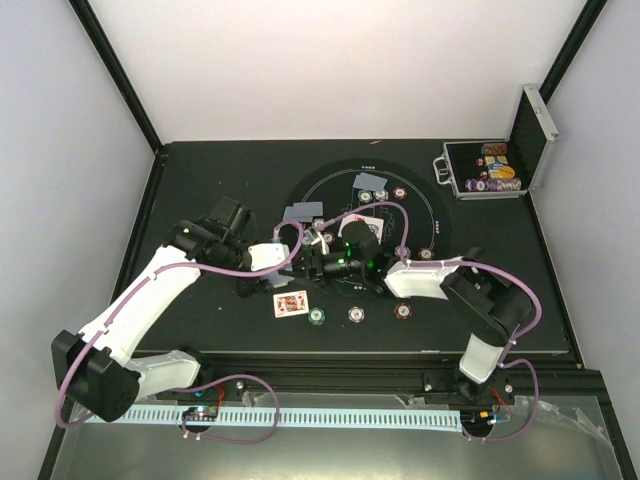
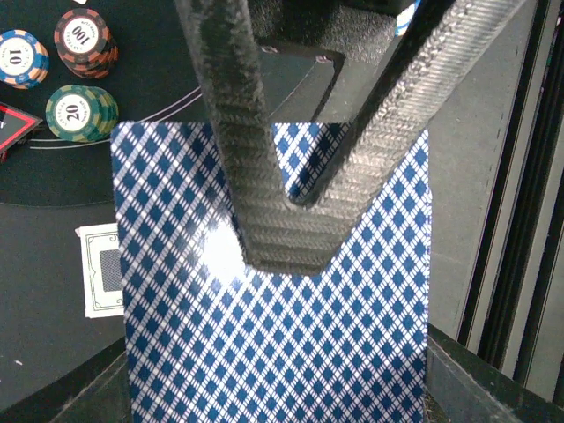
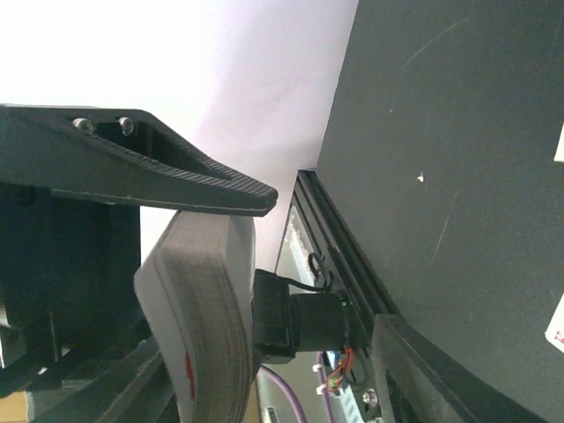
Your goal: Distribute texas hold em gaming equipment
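Note:
A thick deck of playing cards [image 2: 282, 352] with blue diamond backs fills the left wrist view. My left gripper [image 2: 280, 392] is shut on the deck's side edges. In the top view it meets my right gripper [image 1: 325, 260] at mid-table. The right gripper's ribbed fingers [image 2: 256, 176] lie across the deck's back. Edge-on in the right wrist view, the deck [image 3: 198, 326] stands between the jaws of the right gripper [image 3: 326, 264]. The upper finger [image 3: 176, 172] rests on its top edge and the lower finger [image 3: 441, 370] stands apart. Green [image 2: 81, 112], brown [image 2: 86, 40] and white-blue [image 2: 22, 57] chips lie nearby.
A face-up card [image 1: 291, 303] and chips [image 1: 356, 314] lie near the front edge. Grey-blue cards [image 1: 303, 212] lie on the ringed mat, and one face-down card [image 2: 104, 269] lies beside the deck. A red triangle [image 2: 13, 123] shows at the left. The open case [image 1: 485, 170] stands back right.

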`<state>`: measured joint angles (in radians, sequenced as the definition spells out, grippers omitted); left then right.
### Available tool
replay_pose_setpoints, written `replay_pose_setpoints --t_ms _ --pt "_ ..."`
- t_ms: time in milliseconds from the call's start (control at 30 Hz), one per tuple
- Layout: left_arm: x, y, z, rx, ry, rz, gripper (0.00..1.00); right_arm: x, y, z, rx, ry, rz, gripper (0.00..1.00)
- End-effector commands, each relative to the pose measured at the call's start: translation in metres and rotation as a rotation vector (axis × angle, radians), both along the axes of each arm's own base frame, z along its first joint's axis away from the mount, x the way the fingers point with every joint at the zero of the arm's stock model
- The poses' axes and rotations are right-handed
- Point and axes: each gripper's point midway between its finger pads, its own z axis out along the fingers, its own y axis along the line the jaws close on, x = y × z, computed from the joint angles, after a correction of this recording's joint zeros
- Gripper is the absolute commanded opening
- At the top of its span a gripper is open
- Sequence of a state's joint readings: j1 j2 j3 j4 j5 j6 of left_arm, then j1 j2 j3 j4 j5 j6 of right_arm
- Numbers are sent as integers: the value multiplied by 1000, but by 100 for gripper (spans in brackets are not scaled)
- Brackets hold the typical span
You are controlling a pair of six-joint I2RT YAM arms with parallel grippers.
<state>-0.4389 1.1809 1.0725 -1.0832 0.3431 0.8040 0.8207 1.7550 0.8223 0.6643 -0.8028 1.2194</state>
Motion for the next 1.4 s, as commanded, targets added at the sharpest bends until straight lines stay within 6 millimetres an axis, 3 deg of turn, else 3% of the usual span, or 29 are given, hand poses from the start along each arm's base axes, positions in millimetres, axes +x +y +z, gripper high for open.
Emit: replay_pose_setpoints --t_ms 0,500,1033,1200,1367 --pt "1 -3 10 -26 -15 -1 2 7 -14 -20 -103 16 -40 50" --pt "2 -3 8 -26 -8 0 1 12 -33 4 -129 -51 -92 3" --pt "2 -3 7 -23 -4 1 1 20 -60 22 -108 -94 -118 1" --pt "2 -3 7 -20 -5 0 1 41 -93 26 -114 -101 -182 1" --pt "2 -2 7 -18 -6 2 2 85 -152 15 -194 -119 -301 1"
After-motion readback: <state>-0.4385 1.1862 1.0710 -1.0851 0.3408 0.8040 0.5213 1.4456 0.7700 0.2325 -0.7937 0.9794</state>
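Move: The deck's top card, already slid a little off the deck towards the right gripper, lies between its open fingers, its middle about 3 cm to the left and level in reach and height. About 15 cm below that gripper are the face-up king, 10 cm back and 2 left; the green chips, 12 back and 5 right; and the face-up cards, 12 ahead and 16 right. For the left gripper, the top card's middle is barely 1 cm to its right. Shut the right gripper fully on the protruding top card while lifting it roughly 2.5 cm, then draw it to the right, slowly at first and then fast, bending forward: some 11 cm right and 6 forward in all, towards the face-up cards, with a slight clockwise turn. Keep the left gripper still, holding the deck. ##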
